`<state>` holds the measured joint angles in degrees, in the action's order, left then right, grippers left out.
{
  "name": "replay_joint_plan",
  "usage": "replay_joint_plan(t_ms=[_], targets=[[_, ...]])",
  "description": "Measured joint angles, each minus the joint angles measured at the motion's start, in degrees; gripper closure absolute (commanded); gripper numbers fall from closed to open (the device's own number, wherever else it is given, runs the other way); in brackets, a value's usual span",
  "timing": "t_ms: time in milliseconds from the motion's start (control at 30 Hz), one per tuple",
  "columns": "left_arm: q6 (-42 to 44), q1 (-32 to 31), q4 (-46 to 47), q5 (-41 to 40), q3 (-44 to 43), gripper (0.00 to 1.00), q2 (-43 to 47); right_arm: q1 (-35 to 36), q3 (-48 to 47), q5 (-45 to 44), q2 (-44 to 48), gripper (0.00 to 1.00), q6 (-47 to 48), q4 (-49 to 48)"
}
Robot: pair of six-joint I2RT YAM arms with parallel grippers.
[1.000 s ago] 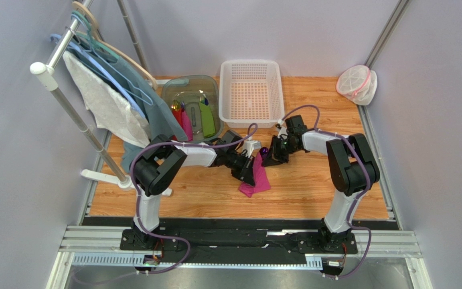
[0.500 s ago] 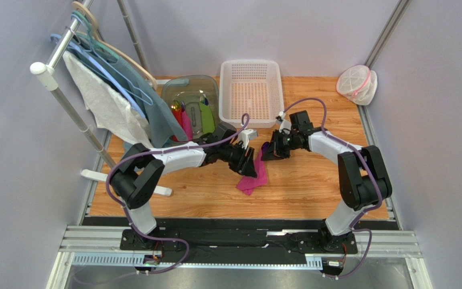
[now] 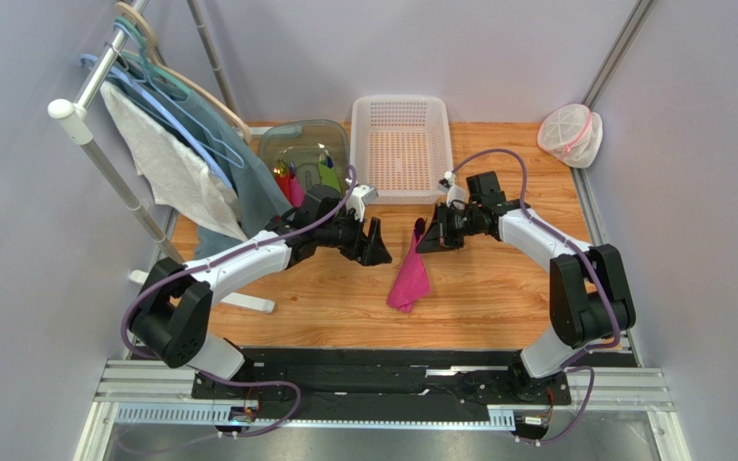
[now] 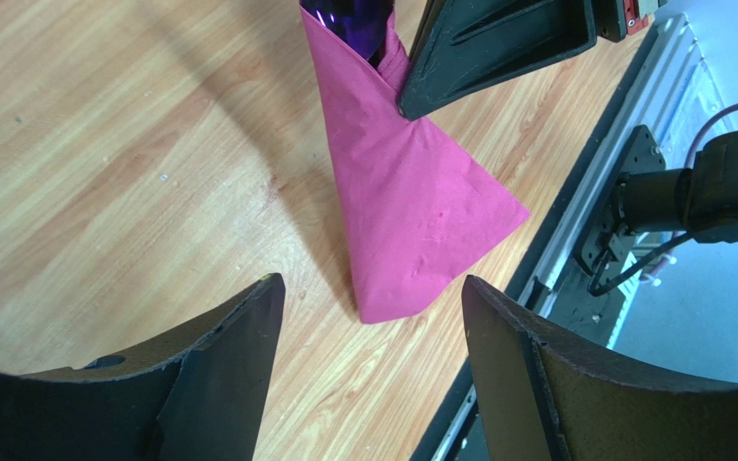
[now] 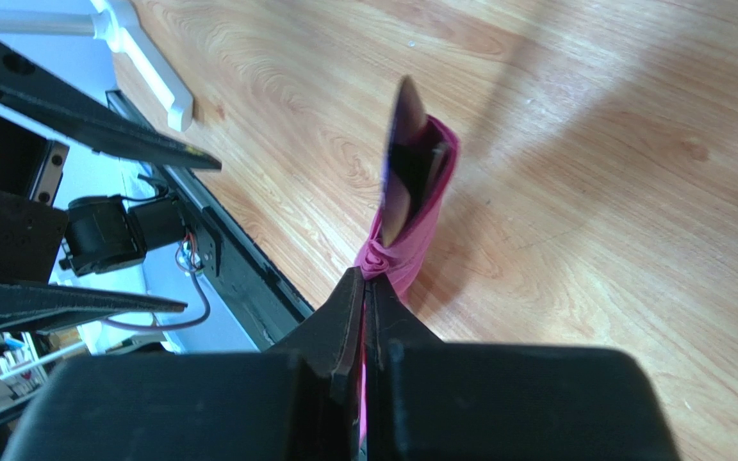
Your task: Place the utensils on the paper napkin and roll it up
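The magenta paper napkin [image 3: 408,279] is wrapped into a narrow cone that slants down toward the table. My right gripper [image 3: 428,238] is shut on its upper edge, and the pinch shows plainly in the right wrist view [image 5: 363,280]. From the top of the wrap [image 5: 423,226] the purple spoon [image 5: 402,158] sticks out, with a black strip [image 5: 433,161] beside it that may be the knife. My left gripper [image 3: 375,245] stands open just left of the napkin, touching nothing. Its wrist view shows the napkin [image 4: 411,202] and the spoon [image 4: 349,17] beyond the gripper [image 4: 371,280].
A white basket [image 3: 402,144] stands at the back, with a clear bin [image 3: 304,158] of green, pink and red items to its left. A hanger rack with cloth [image 3: 166,163] fills the left side, its white foot [image 5: 151,58] on the table. A bagged container [image 3: 570,130] sits back right.
My left gripper opened, let go of the napkin and drew back to the left. The right gripper kept its grip and rose, and the napkin now hangs longer and straighter.
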<state>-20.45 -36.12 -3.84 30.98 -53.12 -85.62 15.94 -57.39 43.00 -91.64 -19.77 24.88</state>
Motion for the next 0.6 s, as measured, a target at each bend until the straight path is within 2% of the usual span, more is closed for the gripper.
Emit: replay_joint_plan(t_ms=[467, 500, 600], targets=[[5.7, 2.6, 2.8, -0.6, 1.6, 0.23, 7.3, 0.0, -3.6, 4.6, 4.3, 1.0, 7.1, 6.3], [6.1, 2.8, 3.8, -0.9, 1.8, 0.19, 8.2, 0.1, -4.3, 5.1, 4.6, 1.0, 7.8, 7.1], [7.9, 3.2, 7.0, -0.9, 3.0, 0.17, 11.2, 0.1, -6.4, 6.4, 5.6, 1.0, 10.1, 9.5]])
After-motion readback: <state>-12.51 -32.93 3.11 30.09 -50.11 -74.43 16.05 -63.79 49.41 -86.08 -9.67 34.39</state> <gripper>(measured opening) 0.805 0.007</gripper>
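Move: The rolled napkin with its utensils is pinched near its top in the right fingers, its middle about 4 cm back, 1 cm left and 4 cm below them. It lies some 7 cm to the left gripper's right, 2 cm back and 8 cm below. From the right hand the empty white basket is roughly 25 cm ahead, 3 cm left and 6 cm down. The grey basin stands some 21 cm ahead, 17 cm left and 10 cm below the left gripper. Keep the right gripper shut on the napkin roll and raise it about 6 cm, easing slightly back, while turning the wrist some 10 degrees and swinging the fingers a little counter-clockwise. Draw the empty left gripper up and away from the roll by about 7 cm, drifting a little left and forward, jaws open, rolling it as it goes. ##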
